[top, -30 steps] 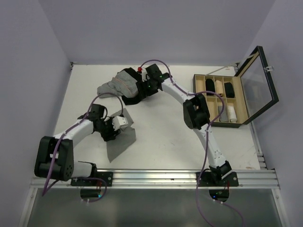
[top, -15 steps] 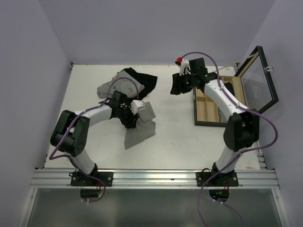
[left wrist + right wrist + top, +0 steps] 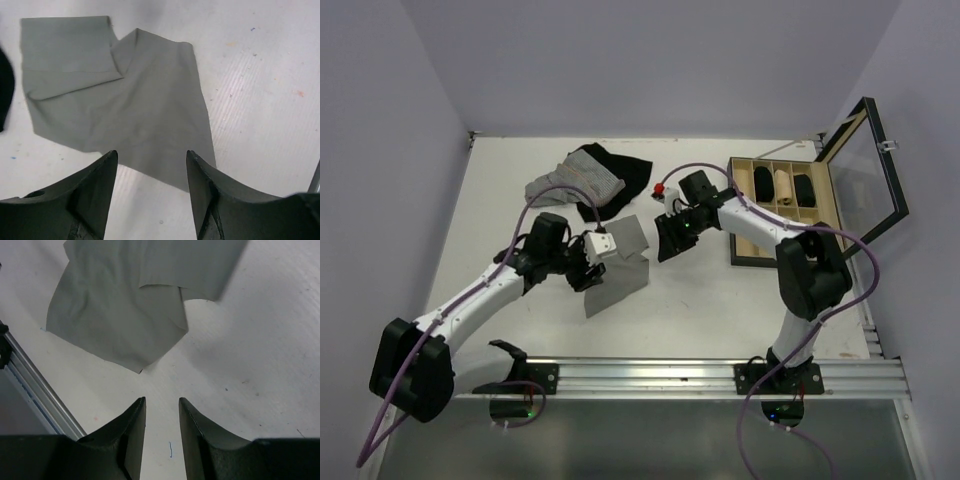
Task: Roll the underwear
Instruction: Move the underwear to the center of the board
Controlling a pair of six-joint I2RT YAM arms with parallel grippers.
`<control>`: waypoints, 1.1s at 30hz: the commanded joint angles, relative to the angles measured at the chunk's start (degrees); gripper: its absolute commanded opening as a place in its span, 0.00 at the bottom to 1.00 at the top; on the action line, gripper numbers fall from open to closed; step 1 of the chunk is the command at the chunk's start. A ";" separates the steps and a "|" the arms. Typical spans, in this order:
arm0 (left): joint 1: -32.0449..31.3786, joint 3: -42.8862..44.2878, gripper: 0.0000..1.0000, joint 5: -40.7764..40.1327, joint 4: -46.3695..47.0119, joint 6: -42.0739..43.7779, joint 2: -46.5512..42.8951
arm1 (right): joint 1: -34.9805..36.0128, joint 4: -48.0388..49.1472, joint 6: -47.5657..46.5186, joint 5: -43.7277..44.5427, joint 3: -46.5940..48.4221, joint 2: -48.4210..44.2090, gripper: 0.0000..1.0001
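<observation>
The underwear (image 3: 620, 263) is a plain grey cloth lying flat mid-table, with one corner folded over. It fills the upper left of the left wrist view (image 3: 115, 95) and the top of the right wrist view (image 3: 120, 315). My left gripper (image 3: 590, 277) hovers at the cloth's left edge. It is open (image 3: 151, 160), with the cloth's near edge and bare table between its fingers. My right gripper (image 3: 663, 248) is just right of the cloth. It is open a little (image 3: 161, 402) over bare table, and a corner of the cloth lies just ahead.
A grey-and-white striped garment (image 3: 570, 182) and a black garment (image 3: 622, 170) are piled at the back left. A wooden divided box (image 3: 745, 215) holding rolled items stands at the right, its glass lid (image 3: 865, 170) raised. A metal rail (image 3: 650, 378) runs along the near edge.
The right arm swung from the back pile over towards the box, then down beside the underwear, its jaws narrowing. The underwear now lies further right, and the left arm has shifted with it.
</observation>
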 commanded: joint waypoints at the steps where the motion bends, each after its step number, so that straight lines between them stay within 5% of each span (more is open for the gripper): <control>1: -4.34 -1.62 0.60 -3.90 3.77 -3.45 1.70 | -3.93 0.69 3.52 -3.70 3.18 0.33 0.37; 8: -19.27 0.39 0.54 -14.89 11.25 -9.18 13.01 | -10.09 0.78 4.41 -3.62 4.51 -4.93 0.37; 16: -23.60 6.20 0.43 -22.10 12.49 -10.42 23.58 | -10.53 -0.28 1.24 -2.48 0.90 -8.63 0.38; 19: -24.48 6.55 0.24 -21.94 11.44 -9.28 24.99 | -10.53 -0.19 0.80 -2.83 0.11 -9.59 0.39; 20: -25.18 6.55 0.10 -21.06 10.13 -8.84 24.56 | -10.53 0.16 -1.11 -2.91 -0.41 -10.03 0.40; 23: -26.06 6.90 0.00 -13.87 4.94 -6.29 21.14 | -10.53 -0.10 -3.67 -3.18 -0.59 -11.09 0.48; 28: -25.98 11.11 0.00 4.39 -6.56 -1.54 11.66 | -10.53 -0.02 -7.01 -2.66 -0.94 -13.37 0.96; 33: -20.90 17.00 0.00 12.85 -10.36 -2.95 10.31 | -10.53 -1.23 -10.95 1.92 -0.07 -16.37 0.99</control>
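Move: The underwear's middle lies about 8 cm right and 4 cm ahead of the left hand, some 10 cm below it. The striped cloth is roughly 26 cm ahead and 3 cm left of that hand, the black cloth about 27 cm ahead and 9 cm right, both at table height. From the right hand, the underwear is about 10 cm left, 4 cm back and 8 cm down. Left hand sinks 9 cm rightward, pinches the underwear's edge, draws it back-right and up; right hand rises rightward, opening. ##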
